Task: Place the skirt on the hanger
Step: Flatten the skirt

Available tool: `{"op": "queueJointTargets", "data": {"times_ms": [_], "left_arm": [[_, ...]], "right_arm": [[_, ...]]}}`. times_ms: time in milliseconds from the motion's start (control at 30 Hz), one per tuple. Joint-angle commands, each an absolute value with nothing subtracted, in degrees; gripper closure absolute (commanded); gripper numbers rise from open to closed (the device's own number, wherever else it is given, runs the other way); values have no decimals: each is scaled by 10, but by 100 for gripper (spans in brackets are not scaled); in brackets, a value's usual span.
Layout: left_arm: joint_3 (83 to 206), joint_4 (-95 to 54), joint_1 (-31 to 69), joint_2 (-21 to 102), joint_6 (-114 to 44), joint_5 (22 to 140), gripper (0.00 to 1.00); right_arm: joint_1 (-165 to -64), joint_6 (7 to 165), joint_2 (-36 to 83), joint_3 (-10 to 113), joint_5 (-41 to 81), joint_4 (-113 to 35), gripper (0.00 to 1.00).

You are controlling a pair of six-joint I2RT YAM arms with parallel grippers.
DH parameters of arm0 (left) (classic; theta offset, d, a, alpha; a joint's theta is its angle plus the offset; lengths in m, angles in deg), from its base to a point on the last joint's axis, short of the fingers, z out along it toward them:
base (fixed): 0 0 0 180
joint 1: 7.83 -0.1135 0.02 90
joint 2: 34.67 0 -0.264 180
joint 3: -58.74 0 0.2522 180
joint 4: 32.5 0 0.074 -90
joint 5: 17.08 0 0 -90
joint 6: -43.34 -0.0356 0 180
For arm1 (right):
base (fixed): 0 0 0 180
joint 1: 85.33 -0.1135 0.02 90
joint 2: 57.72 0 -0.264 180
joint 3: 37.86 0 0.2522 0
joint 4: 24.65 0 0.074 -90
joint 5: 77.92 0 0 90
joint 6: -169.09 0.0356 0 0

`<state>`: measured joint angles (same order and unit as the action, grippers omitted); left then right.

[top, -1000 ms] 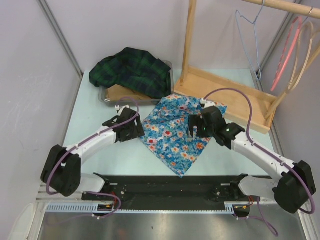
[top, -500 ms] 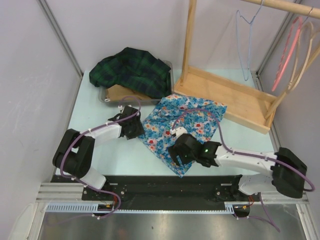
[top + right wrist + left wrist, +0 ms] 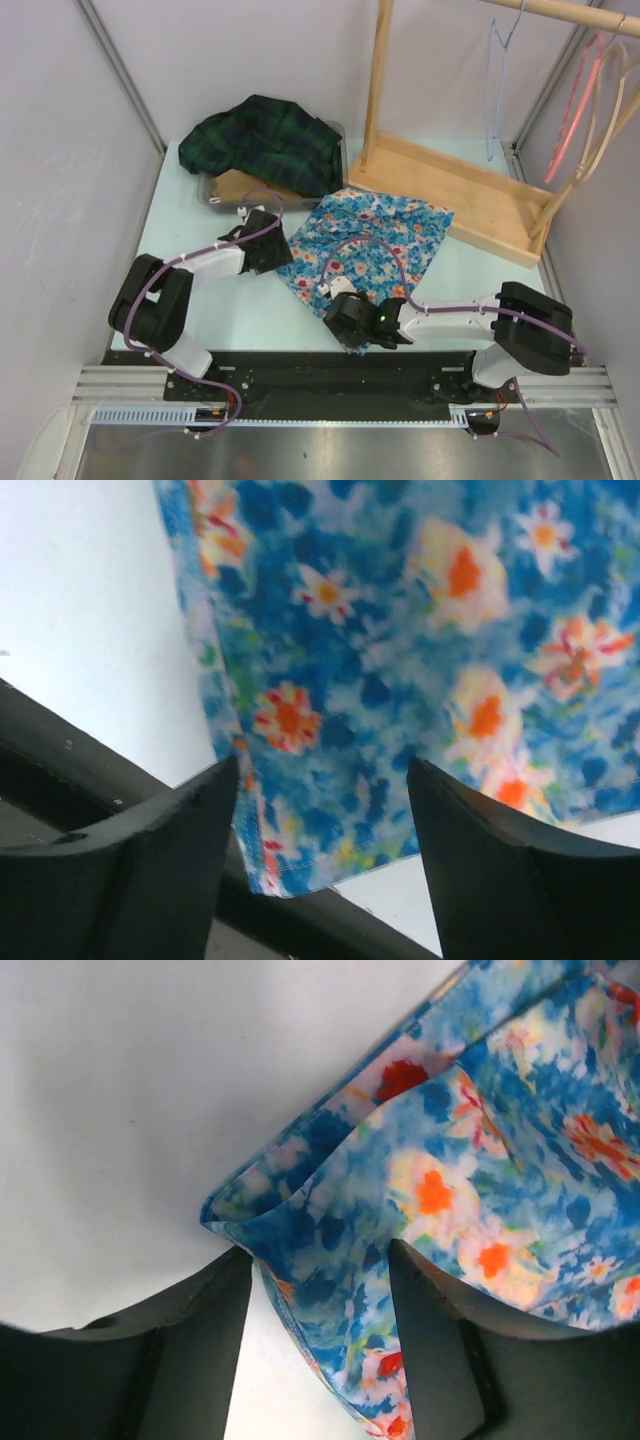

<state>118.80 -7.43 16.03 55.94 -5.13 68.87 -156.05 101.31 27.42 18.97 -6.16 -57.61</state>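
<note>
The blue floral skirt [image 3: 370, 245] lies flat on the pale table, one corner pointing at the near edge. My left gripper [image 3: 272, 255] is at its left corner; in the left wrist view the gripper [image 3: 320, 1260] is open, with the folded skirt corner [image 3: 300, 1240] between the fingers [image 3: 200, 1350] and a strip of table beside it. My right gripper [image 3: 345, 328] is at the near corner. Seen from the right wrist, that gripper [image 3: 325, 780] is open astride the skirt hem [image 3: 300, 860]. A blue wire hanger [image 3: 497, 90] hangs from the rod [image 3: 570, 12].
A grey tray [image 3: 210, 195] at the back left holds a dark green plaid garment [image 3: 265, 140]. The wooden rack's base [image 3: 470, 195] and post [image 3: 378, 80] stand at the back right, with a pink hanger [image 3: 570, 110] and a tan hanger [image 3: 605, 110]. A black rail [image 3: 300, 372] runs along the near edge.
My right arm swept from the skirt's far right side to its near corner, jaws narrowing a little. The left gripper edged onto the left corner. The blue hanger has turned edge-on.
</note>
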Motion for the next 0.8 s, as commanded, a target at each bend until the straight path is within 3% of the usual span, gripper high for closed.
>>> {"op": "queueJointTargets", "data": {"times_ms": [0, 167, 267, 300, 400, 767], "left_arm": [[1184, -65, 157, 574, -54, 668, 43], [1176, -51, 156, 565, -49, 652, 74], [1175, -40, 156, 555, -50, 645, 92], [1175, -38, 156, 552, -50, 644, 96], [1186, -20, 156, 537, -56, 638, 100], [1317, 117, 157, 388, -147, 576, 100]], "right_arm": [[-1583, 1004, 318, 216, -80, -554, 32], [-1593, 1008, 347, 232, -81, -555, 45], [-1598, 1009, 349, 239, -83, -560, 59], [-1598, 1011, 349, 241, -87, -562, 74], [-1599, 1016, 344, 258, -109, -584, 100], [-1521, 969, 203, 379, -262, -696, 100]]}}
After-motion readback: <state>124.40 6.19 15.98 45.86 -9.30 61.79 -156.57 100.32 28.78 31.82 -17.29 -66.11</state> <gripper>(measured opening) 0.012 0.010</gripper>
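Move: The floral skirt's left corner lies almost between the open left fingers, about 1 cm to the left of that hand and 1 cm below; the box tray's middle is some 17 cm ahead of that hand and 2 cm left. For the right hand, the stretch of the skirt's left edge it goes for lies about 3 cm to its left, 1 cm back and 1 cm below. The skirt's near corner lies some 4 cm back and 1 cm right of the right hand. The skirt's two left-side grips are taken almost together: the left fingers shut on its left corner with a tiny shift left and down, while the right hand slides about 3.5 cm left over the edge near the near corner and pinches it. Both then lift, some 6 to 7 cm, the right also pushing forward about 4.5 cm, the left drifting slightly left. ##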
